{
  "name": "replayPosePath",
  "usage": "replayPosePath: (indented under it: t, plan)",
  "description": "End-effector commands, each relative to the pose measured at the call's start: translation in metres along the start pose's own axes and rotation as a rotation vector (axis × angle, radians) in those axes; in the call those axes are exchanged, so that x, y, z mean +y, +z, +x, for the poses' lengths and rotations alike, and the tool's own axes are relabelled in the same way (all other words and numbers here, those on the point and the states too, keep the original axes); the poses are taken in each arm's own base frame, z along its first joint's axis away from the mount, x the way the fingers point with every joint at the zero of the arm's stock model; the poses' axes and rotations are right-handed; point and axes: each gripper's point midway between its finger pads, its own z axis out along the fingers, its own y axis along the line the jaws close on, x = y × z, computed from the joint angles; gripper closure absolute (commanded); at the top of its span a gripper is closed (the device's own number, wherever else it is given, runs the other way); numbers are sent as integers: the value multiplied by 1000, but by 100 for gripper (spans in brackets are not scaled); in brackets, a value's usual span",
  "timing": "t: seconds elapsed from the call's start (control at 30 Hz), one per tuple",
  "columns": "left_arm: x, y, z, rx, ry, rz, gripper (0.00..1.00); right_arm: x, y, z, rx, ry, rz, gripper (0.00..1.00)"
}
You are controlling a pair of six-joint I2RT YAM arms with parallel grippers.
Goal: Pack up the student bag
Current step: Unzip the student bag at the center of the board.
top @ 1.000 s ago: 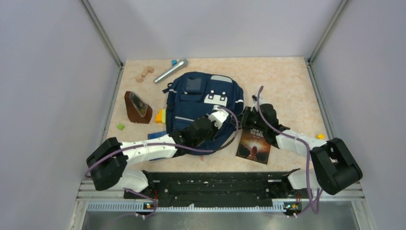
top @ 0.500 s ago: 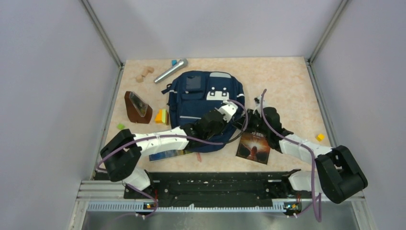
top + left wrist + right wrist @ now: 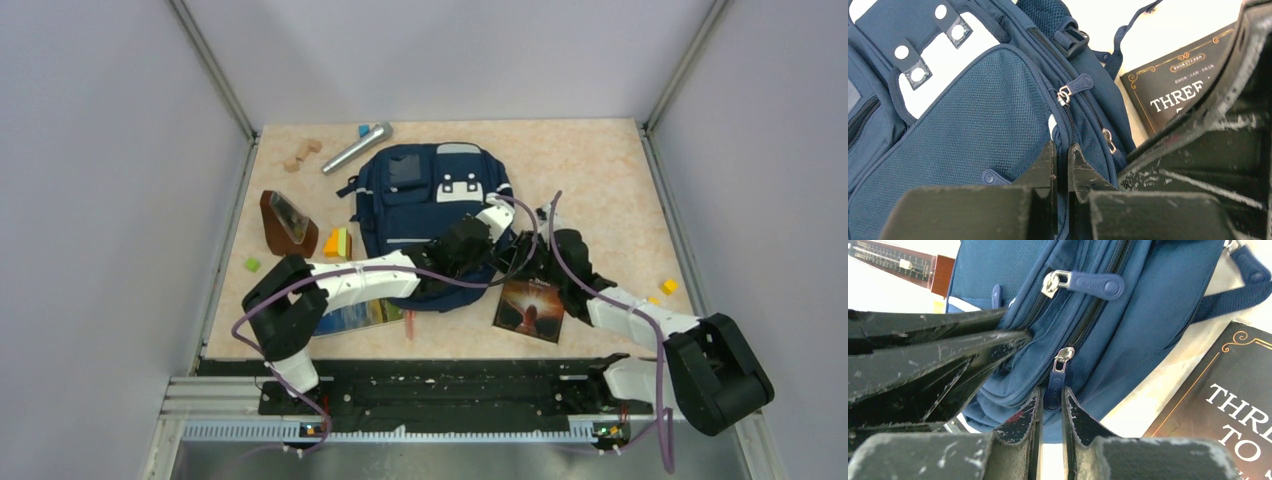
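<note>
The student bag lies flat mid-table, navy with a white patch. My left arm reaches across it, and the left gripper sits at its right edge. In the left wrist view that gripper is shut on a fold of bag fabric along a zip seam. From the right, my right gripper meets the same edge. In its wrist view the right gripper is shut on a blue zipper pull. A second pull hangs free above.
A dark book lies right of the bag under the right arm; another book lies near the left arm. A silver microphone, wooden blocks, a brown metronome and small coloured blocks sit to the left. A yellow block sits far right.
The left arm has stretched forward and right along the bag, uncovering the book by its elbow. The bag has shifted slightly toward the back. Both grippers stayed shut.
</note>
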Motion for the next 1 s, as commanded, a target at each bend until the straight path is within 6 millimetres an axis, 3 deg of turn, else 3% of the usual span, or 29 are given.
replayPosePath:
  t: [0.0,0.43,0.57,0.6,0.77,0.83,0.97]
  plan:
    - [11,11,-87,-247,-92,-39,100,27,-7,10,37,-9,-106,100]
    - [16,37,-115,-334,-247,-32,100,37,-10,26,33,2,-125,100]
    - [15,39,-114,-345,-265,-28,100,36,-10,27,26,7,-116,100]
    - [15,38,-113,-343,-265,-27,98,35,-10,25,20,5,-111,100]
    - [23,18,-97,-342,-229,-35,69,33,-11,17,-19,-1,-82,100]
    - [32,4,-93,-348,-204,-61,59,33,-12,15,-26,-2,-77,100]
    - [62,-18,-65,-296,-145,-203,39,32,-13,15,-27,-3,-71,100]
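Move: The left hand already pinches the bag's edge fabric; the zip slider lies about 4 cm to its right and roughly 1 cm lower. The right hand, whose fingers already hold the pull tab, has that slider about 2 cm ahead, 1 cm left. From the right hand, a second zip pull sits some 6 cm ahead and 2 cm left, and the book about 8 cm back, 6 cm right, 8 cm down. Forward and to the right goes the left hand, about 5 cm, still pinching the bag's edge and rolling its left side down some 10 degrees; then its fingers open about halfway and it comes free, rising and drifting back left. After a brief hold, the right hand keeps its pinch on the tab and draws it back and left along the zip, about 3 cm. ##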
